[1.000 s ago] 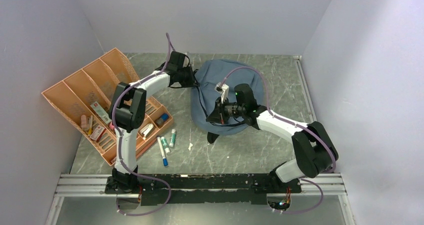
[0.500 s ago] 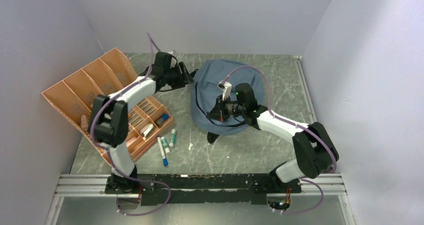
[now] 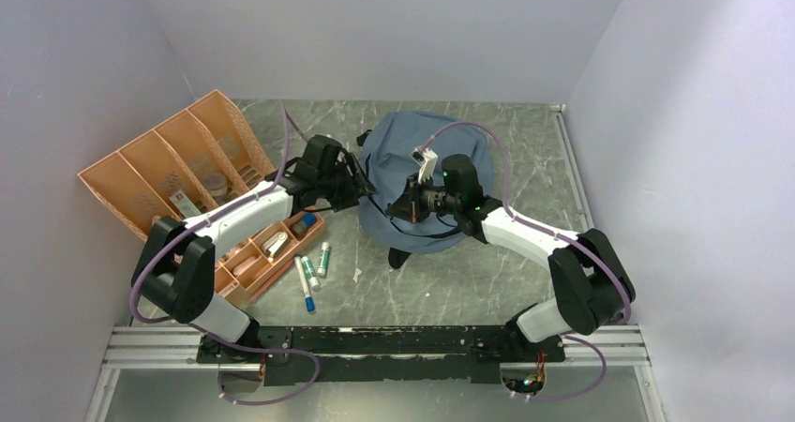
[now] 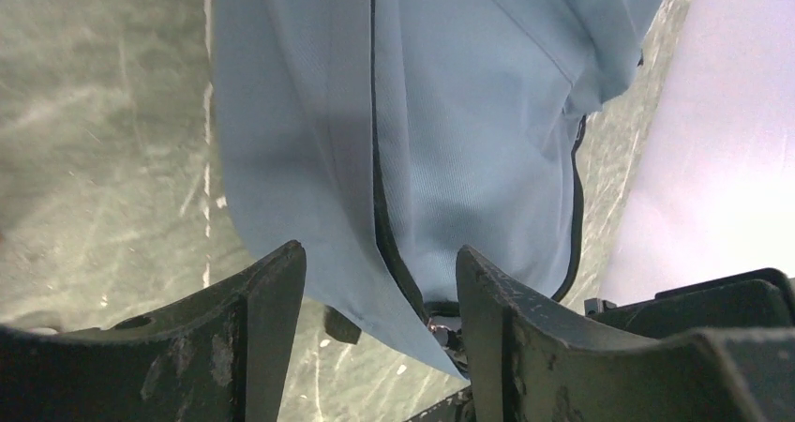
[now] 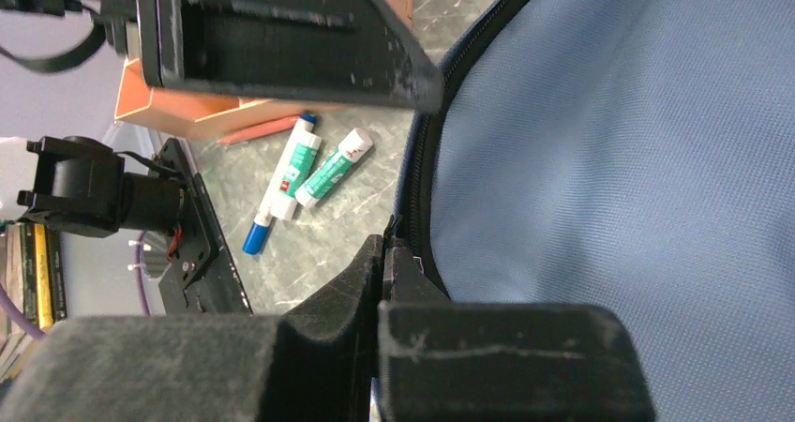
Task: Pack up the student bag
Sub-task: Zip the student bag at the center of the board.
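Note:
The student bag (image 3: 427, 164), grey-blue with black zipper trim, lies flat on the middle of the table. My left gripper (image 3: 360, 193) hovers open at its left edge. In the left wrist view, the bag's fabric (image 4: 469, 113) and a black zipper line (image 4: 384, 216) show between and beyond the spread fingers (image 4: 267, 300), which hold nothing. My right gripper (image 3: 400, 210) is shut on the zipper at the bag's near left edge. In the right wrist view its fingertips (image 5: 386, 250) pinch the zipper track beside the blue fabric (image 5: 609, 159).
An orange compartment tray (image 3: 141, 164) holding small supplies stands at the left. Three marker-like tubes (image 3: 307, 281) (image 3: 324, 258) (image 5: 286, 178) and a small white scrap (image 3: 357, 274) lie on the table between the tray and the bag. Walls close in on three sides.
My left gripper let go and opened, then swung from the bag's far left rim toward the near side along its left edge. The right gripper stayed shut on the zipper, shifting little.

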Robot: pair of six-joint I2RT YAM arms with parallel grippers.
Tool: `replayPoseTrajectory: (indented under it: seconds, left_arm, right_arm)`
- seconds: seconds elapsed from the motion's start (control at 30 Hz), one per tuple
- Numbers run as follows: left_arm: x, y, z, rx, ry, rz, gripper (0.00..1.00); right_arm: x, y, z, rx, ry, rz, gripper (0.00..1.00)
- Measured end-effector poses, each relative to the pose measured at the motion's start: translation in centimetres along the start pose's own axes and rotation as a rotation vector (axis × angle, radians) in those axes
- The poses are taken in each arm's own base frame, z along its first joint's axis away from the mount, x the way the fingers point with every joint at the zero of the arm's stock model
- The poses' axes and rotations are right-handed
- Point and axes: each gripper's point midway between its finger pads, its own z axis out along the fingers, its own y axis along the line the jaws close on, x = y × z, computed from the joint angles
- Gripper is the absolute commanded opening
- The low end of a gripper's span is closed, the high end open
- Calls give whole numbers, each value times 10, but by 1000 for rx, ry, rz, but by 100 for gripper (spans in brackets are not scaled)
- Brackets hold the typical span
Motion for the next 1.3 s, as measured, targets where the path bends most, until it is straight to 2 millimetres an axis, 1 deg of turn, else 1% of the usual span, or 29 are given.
replayPoseTrajectory:
  seconds: [0.07,0.17,0.23,0.37,0.5,0.63,0.8,0.93,1.17,1.3]
  left_arm:
    - [10,-2,1,-3,15,-9,64]
    - [16,-3,2,-8,24,-25,61]
    - [18,-3,4,-17,28,-26,54]
    - [24,4,11,-49,44,-29,33]
    - [28,8,15,-59,56,-11,25]
    - [30,12,22,-74,75,24,6]
    - [28,14,30,-96,112,78,5]
    - [13,20,32,-101,119,80,5]
    - [-29,50,37,-162,90,58,5]
    - [-53,61,42,-189,72,55,5]
  right_arm:
    - [0,0,0,0,-2,0,0]
    - [-1,0,0,0,-4,1,0]
    - [-1,0,0,0,-4,2,0]
    - [-1,0,0,0,-5,2,0]
    - [-1,0,0,-1,-4,1,0]
    - [0,3,0,-18,2,-6,0]
    - [3,10,-1,-63,18,-29,0]
    - [7,14,-3,-100,36,-55,0]
    - [9,18,-6,-128,47,-73,0]
    - [10,17,-12,-123,39,-76,0]
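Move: The zipped edge of the student bag runs between the left hand's open fingers; the spot to grip lies about 4 cm below them, 1 cm back and 1 cm right. The zip pull, in the right fingers, is some 7 cm back and 4 cm right of the left hand, slightly lower. The bag's middle is around 12 cm right and 1 cm ahead; its black strap end, 15 cm back and 6 cm right. From the right hand, the grip spot is roughly 5 cm ahead, 3 cm left and 3 cm down. The bag's zipped edge is pinched between the left fingers as they sink about 4 cm and close, after easing slightly back and right. The left hand then drags this edge forward and left, some 9 cm diagonally away from the zip pull, rolling about 10 degrees. The shut right fingers keep their hold on the pull, drifting 2 cm back and turning slightly counter-clockwise. ##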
